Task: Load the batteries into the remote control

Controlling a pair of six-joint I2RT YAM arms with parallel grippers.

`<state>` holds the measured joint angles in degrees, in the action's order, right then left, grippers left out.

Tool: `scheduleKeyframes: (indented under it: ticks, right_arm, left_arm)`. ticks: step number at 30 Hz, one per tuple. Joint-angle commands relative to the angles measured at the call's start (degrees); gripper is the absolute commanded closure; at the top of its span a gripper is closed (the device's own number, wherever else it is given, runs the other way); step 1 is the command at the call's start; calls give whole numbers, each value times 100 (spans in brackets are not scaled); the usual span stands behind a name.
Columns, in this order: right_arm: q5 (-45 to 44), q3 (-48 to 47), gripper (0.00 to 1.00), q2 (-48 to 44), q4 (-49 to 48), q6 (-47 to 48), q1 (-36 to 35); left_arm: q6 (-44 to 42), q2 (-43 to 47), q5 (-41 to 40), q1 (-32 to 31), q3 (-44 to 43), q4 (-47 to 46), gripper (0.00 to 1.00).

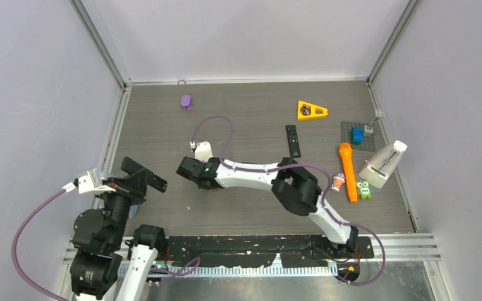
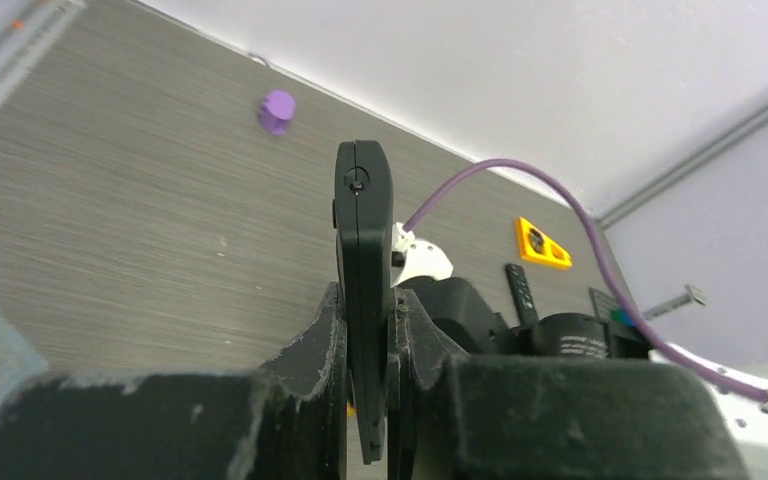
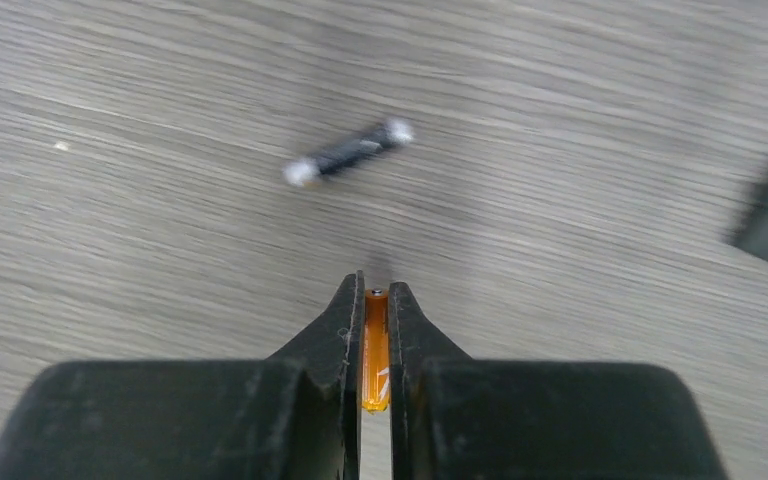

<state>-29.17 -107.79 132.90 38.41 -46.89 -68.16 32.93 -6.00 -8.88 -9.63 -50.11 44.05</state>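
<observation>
My left gripper (image 2: 365,312) is shut on the black remote control (image 2: 362,215), which it holds edge-on and lifted off the table; from above the remote control (image 1: 145,176) sticks out to the right of the left gripper (image 1: 125,183). My right gripper (image 3: 375,297) is shut on a thin orange battery (image 3: 375,345), which lies lengthwise between the fingers just above the table. A dark grey battery (image 3: 348,152) lies loose on the table ahead of it. In the top view the right gripper (image 1: 182,168) reaches left across the middle, close to the held remote control.
A second black remote (image 1: 293,140) lies mid-table. A thick orange stick (image 1: 348,171), a green toy (image 1: 364,189), a white wedge-shaped box (image 1: 383,164) and a grey plate (image 1: 359,142) with a blue block stand at right. A yellow wedge (image 1: 311,110) and purple piece (image 1: 186,101) sit far back.
</observation>
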Motion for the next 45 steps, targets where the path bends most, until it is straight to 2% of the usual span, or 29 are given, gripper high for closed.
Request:
scheduleKeyframes:
  ticks: [1, 4, 9, 13, 15, 19, 25, 31, 45]
  right_arm:
    - [-121, 1069, 95, -1728, -617, 623, 380]
    - [-24, 1810, 95, -2971, -1158, 999, 739]
    - [424, 2809, 95, -4612, -1942, 1830, 1095]
    - [1336, 3151, 95, -5822, -2754, 2498, 1121]
    - [1822, 3119, 95, -6099, -2974, 2761, 1121]
    - [3061, 2921, 95, -6341, -3198, 3231, 1106]
    - [4039, 2441, 95, -6166, -3079, 3764, 1033]
    - [4308, 2136, 95, -5882, -2975, 3992, 883]
    - [4377, 1943, 95, -5599, -2948, 4123, 844]
  left_arm:
    - [366, -441, 1051, 29, 107, -615, 100]
    - [704, -741, 1787, 31, 239, -1087, 100]
    - [1604, -1245, 2880, 26, 610, -2488, 100]
    - [2610, -1647, 3477, 31, 1001, -4089, 100]
    - [3073, -1894, 3683, 31, 1081, -4694, 100]
    - [3697, -2354, 3999, 31, 1142, -5696, 100]
    - [4230, -2699, 4141, 25, 973, -6308, 100]
    - [4806, -3053, 4249, 31, 1018, -7056, 100]
    - [5243, -3225, 4175, 31, 1117, -7585, 100]
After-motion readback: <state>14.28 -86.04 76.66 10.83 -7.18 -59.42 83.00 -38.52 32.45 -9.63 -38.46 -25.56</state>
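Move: The remote, already gripped in the left hand, is some 11 cm back, 12 cm left and 29 cm above the right hand, which holds an orange battery down by the table. From the left hand that battery is about 11 cm ahead, 12 cm right and 29 cm below. Near the right hand, about level with its fingertips, a dark battery lies 5 cm ahead and 1 cm left, and the battery cover 5 cm ahead and 14 cm right. The orange battery, still pinched, is swept quickly up about 40 cm by the right hand, which swings right, then eases back and left as its fingers turn from down-forward to level and leftward, up to the open end of the remote. The left hand brings the remote some 15 cm right, then up, and forward, rolling it and turning clockwise about 50 degrees. ##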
